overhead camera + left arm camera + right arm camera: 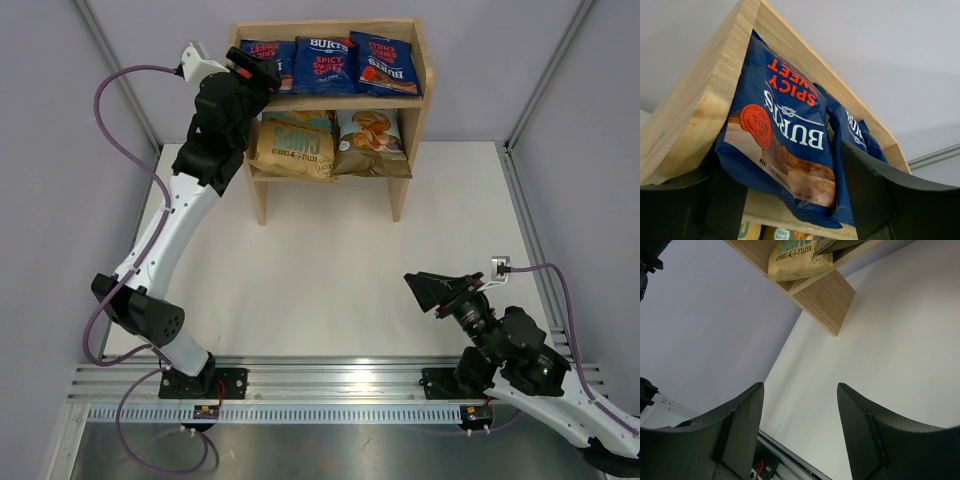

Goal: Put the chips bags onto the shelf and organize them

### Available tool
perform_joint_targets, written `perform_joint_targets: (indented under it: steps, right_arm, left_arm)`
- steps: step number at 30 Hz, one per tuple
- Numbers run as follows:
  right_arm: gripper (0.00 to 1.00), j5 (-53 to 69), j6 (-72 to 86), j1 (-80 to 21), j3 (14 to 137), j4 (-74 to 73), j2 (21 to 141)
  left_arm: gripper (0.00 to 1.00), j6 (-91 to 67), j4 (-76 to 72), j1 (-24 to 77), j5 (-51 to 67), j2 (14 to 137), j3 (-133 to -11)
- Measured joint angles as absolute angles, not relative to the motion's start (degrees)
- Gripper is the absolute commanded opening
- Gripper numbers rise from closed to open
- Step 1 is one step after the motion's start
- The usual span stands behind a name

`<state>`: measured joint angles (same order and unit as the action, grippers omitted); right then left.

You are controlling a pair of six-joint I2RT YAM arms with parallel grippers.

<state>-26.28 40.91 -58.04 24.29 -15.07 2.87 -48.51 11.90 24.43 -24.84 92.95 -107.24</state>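
Note:
Three dark-blue Burts chips bags [268,58] [325,65] [385,62] lie side by side on the top tier of the wooden shelf [415,100]. On the lower tier a tan-and-teal bag [292,145] lies beside a light-blue-and-brown bag [370,140]. My left gripper [255,72] is at the top tier's left end, open. In the left wrist view its jaws stand wide on either side of the leftmost Burts bag [785,135], which leans on the rim [705,100]. My right gripper [425,288] hangs open and empty well above the table.
The white table [320,280] is walled by grey panels on three sides. A metal rail [330,385] with both arm bases runs along the near edge. The right wrist view shows the shelf's side panel [822,300] and the tan bag [795,257].

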Motion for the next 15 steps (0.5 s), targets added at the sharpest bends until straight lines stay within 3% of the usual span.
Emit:
perform_joint_targets:
  steps: [5, 8, 12, 15]
  right_arm:
    - [0.70, -26.35, 40.95, -58.04, 25.65, -16.05, 4.40]
    - [0.77, -26.59, 40.97, -58.04, 27.22, -17.39, 7.29]
    - [0.99, -27.68, 40.25, -58.04, 31.20, -19.97, 14.83]
    - [0.99, -28.67, 38.50, -58.04, 33.91, -21.37, 20.51]
  left_arm:
    - [0.99, -48.58, 17.02, 24.58, -25.15, 90.41, -107.33]
    - [0.99, -48.40, 19.38, 24.58, -25.41, 88.18, -106.39]
    - [0.99, -47.16, 22.61, 24.29, -26.33, 84.25, -104.27]
    - [0.99, -45.54, 24.56, 23.75, -27.14, 80.73, -102.17]
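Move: The leftmost blue Burts bag, already on the top shelf, stands about 7 cm straight ahead of the left hand and some 2 cm lower. The middle blue bag is roughly 12 cm to the right of it, equally far out. The shelf's left side panel is about 6 cm to the hand's left and 6 cm ahead; the gold chips bag is on the tier below, some 5 cm ahead, 6 cm right and 20 cm down. From the right hand, the leftmost blue bag lies about 38 cm ahead, 28 cm left and 19 cm up. The left hand clears the leftmost blue bag with nothing in its fingers, drawing back towards its base by about 6.5 cm at a steady height and swinging left past the side panel's line, gathering speed as the already parted fingers open fully. Meanwhile the right hand, touching nothing, eases a couple of centimetres forward and left, sinking slightly, rolls some 15 degrees with its left side dipping, and opens wide. ##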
